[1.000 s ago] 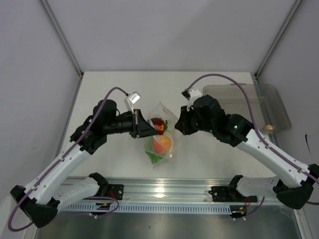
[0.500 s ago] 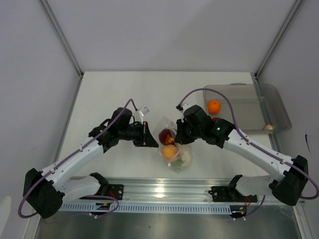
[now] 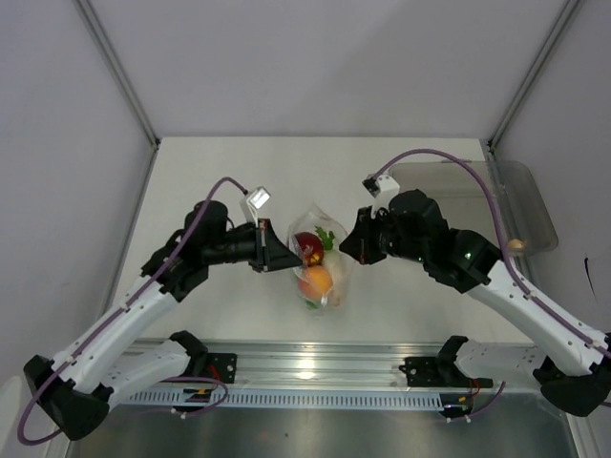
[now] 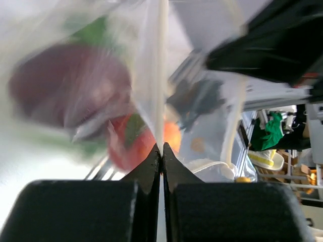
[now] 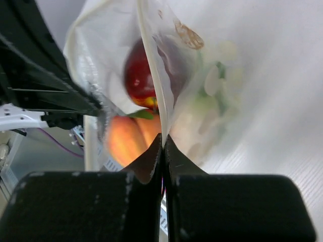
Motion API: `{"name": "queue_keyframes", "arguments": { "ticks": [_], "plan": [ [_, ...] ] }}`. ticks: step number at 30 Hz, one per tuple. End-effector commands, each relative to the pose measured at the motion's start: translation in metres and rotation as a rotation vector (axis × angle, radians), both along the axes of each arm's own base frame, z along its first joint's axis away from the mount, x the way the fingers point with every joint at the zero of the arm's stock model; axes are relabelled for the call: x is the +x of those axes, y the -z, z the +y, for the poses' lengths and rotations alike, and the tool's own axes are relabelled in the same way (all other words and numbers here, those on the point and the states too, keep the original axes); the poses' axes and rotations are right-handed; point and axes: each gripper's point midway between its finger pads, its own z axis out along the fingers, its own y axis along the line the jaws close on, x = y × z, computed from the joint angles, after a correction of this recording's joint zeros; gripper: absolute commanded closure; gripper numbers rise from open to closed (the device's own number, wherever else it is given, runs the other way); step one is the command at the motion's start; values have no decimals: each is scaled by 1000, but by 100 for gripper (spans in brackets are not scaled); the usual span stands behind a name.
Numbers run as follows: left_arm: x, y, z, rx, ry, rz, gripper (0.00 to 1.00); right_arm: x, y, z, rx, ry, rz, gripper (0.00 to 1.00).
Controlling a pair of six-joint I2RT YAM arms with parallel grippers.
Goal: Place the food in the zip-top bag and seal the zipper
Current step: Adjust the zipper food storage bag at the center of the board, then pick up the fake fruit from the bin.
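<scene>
The clear zip-top bag [image 3: 320, 256] hangs between my two grippers above the table. Inside it I see a dark red fruit [image 3: 306, 245], a peach-coloured fruit [image 3: 314, 280] and green leaves [image 3: 326, 235]. My left gripper [image 3: 283, 256] is shut on the bag's left edge; the left wrist view shows its jaws [image 4: 161, 146] pinching the plastic. My right gripper [image 3: 346, 250] is shut on the bag's right edge [image 5: 162, 136], with the red fruit [image 5: 139, 75] and peach-coloured fruit [image 5: 128, 138] behind the film. The zipper strip cannot be made out.
A rigid clear tray [image 3: 496, 196] stands at the back right with a small beige piece [image 3: 516, 244] at its near end. Metal frame posts rise at the back corners. The aluminium rail [image 3: 315, 367] runs along the near edge.
Both grippers swung the bag: it dropped toward the near edge half a second ago, then came back up and left. The right arm now hides the orange that showed in the tray.
</scene>
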Motion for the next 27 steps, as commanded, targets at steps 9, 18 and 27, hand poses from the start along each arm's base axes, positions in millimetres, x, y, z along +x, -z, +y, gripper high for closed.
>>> {"name": "queue_keyframes", "arguments": {
  "ticks": [9,18,27],
  "plan": [
    [10,57,-3,74,-17,123,99,18,88,6,-175,31,130,88],
    [16,37,-10,52,-2,93,99,30,15,-1,-146,35,-19,36],
    [14,52,-11,61,6,120,100,107,-38,-71,-121,331,-117,1]
  ]
}}
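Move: Each hand already pinches one side of the bag's raised rim, shut fingers about 10 cm apart. From the right hand, the bag's food-filled middle is some 5 cm left, 2 cm ahead and 12 cm down, with the apple about 9 cm left and 5 ahead, the peach 7 left and level; the food bin lies roughly 34 cm right, 22 ahead. From the left hand, the bag's middle is about 4 cm right, 3 ahead. Both hands keep their pinch on the rim as they dip together about 10 cm towards the board. Near the bottom the right fingers begin to open and let go of their side, then spread wide as that hand climbs about 14 cm, drawing forward and finally a little right, off the bag. The left never lets go, rising back some 4 cm. ##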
